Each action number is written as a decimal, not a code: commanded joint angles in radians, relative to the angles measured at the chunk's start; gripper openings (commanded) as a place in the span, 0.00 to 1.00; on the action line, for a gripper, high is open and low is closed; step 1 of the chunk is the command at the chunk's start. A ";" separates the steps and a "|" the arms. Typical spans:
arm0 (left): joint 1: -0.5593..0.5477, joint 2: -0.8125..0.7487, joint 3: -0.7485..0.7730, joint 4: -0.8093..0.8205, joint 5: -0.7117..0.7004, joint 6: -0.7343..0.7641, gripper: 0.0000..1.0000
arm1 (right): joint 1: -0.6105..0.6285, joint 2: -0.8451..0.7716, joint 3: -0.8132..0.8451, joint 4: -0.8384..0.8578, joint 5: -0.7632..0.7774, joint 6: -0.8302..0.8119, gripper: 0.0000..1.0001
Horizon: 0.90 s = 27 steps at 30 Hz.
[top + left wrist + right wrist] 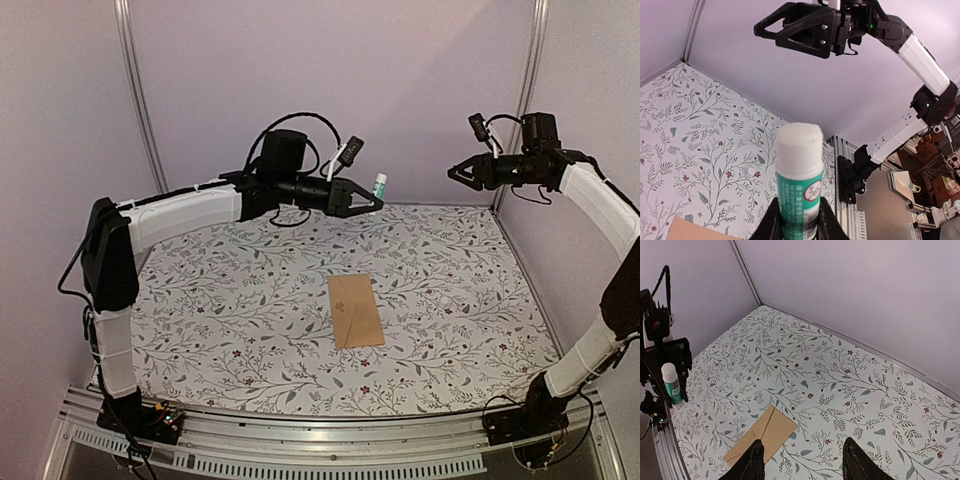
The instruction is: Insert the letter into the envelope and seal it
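Note:
The tan envelope [355,310] lies flat near the middle of the floral table, its flap folded down [762,436]. The letter is out of view. My left gripper [377,203] hovers high over the far part of the table, shut on a green glue stick with a white cap [799,165], which stands upright between the fingers [799,209]. My right gripper [453,173] hangs in the air at the far right, facing the left one, open with nothing between its fingers [802,464]. From the right wrist, the glue stick [671,383] shows at the left edge.
Lilac walls close the back and both sides, with metal posts [135,90] in the far corners. An aluminium rail [320,445] carrying both arm bases runs along the near edge. Bare floral cloth [220,300] surrounds the envelope.

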 commanded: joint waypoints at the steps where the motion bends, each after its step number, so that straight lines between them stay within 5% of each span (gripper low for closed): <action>1: -0.001 -0.045 -0.041 -0.056 -0.032 0.024 0.09 | 0.017 -0.030 -0.039 -0.251 0.208 -0.332 0.53; 15: -0.006 -0.155 -0.148 -0.200 -0.058 0.142 0.06 | 0.037 0.069 -0.195 -0.389 0.351 -0.571 0.53; 27: -0.012 -0.184 -0.198 -0.170 -0.093 0.101 0.05 | 0.201 0.149 -0.344 -0.326 0.569 -0.584 0.51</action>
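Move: On the table, the glue cap lies some 33 cm below the right hand, about 5 cm back and 2 cm to its right; the envelope is about 9 cm back and 20 cm left of that hand, some 34 cm down. From the left hand, which holds the glue stick, the cap is roughly 4 cm ahead, 19 cm right and 30 cm down, and the envelope about level, 3 cm left and 31 cm down. Dropping steadily about 25 cm towards the glue cap, the empty right hand also draws back some 9 cm and swings its fingers by about 50 degrees from forward-left to nearly straight down, keeping them open. The left hand keeps its grip on the glue stick, sinking 4 cm, then easing left and back. ##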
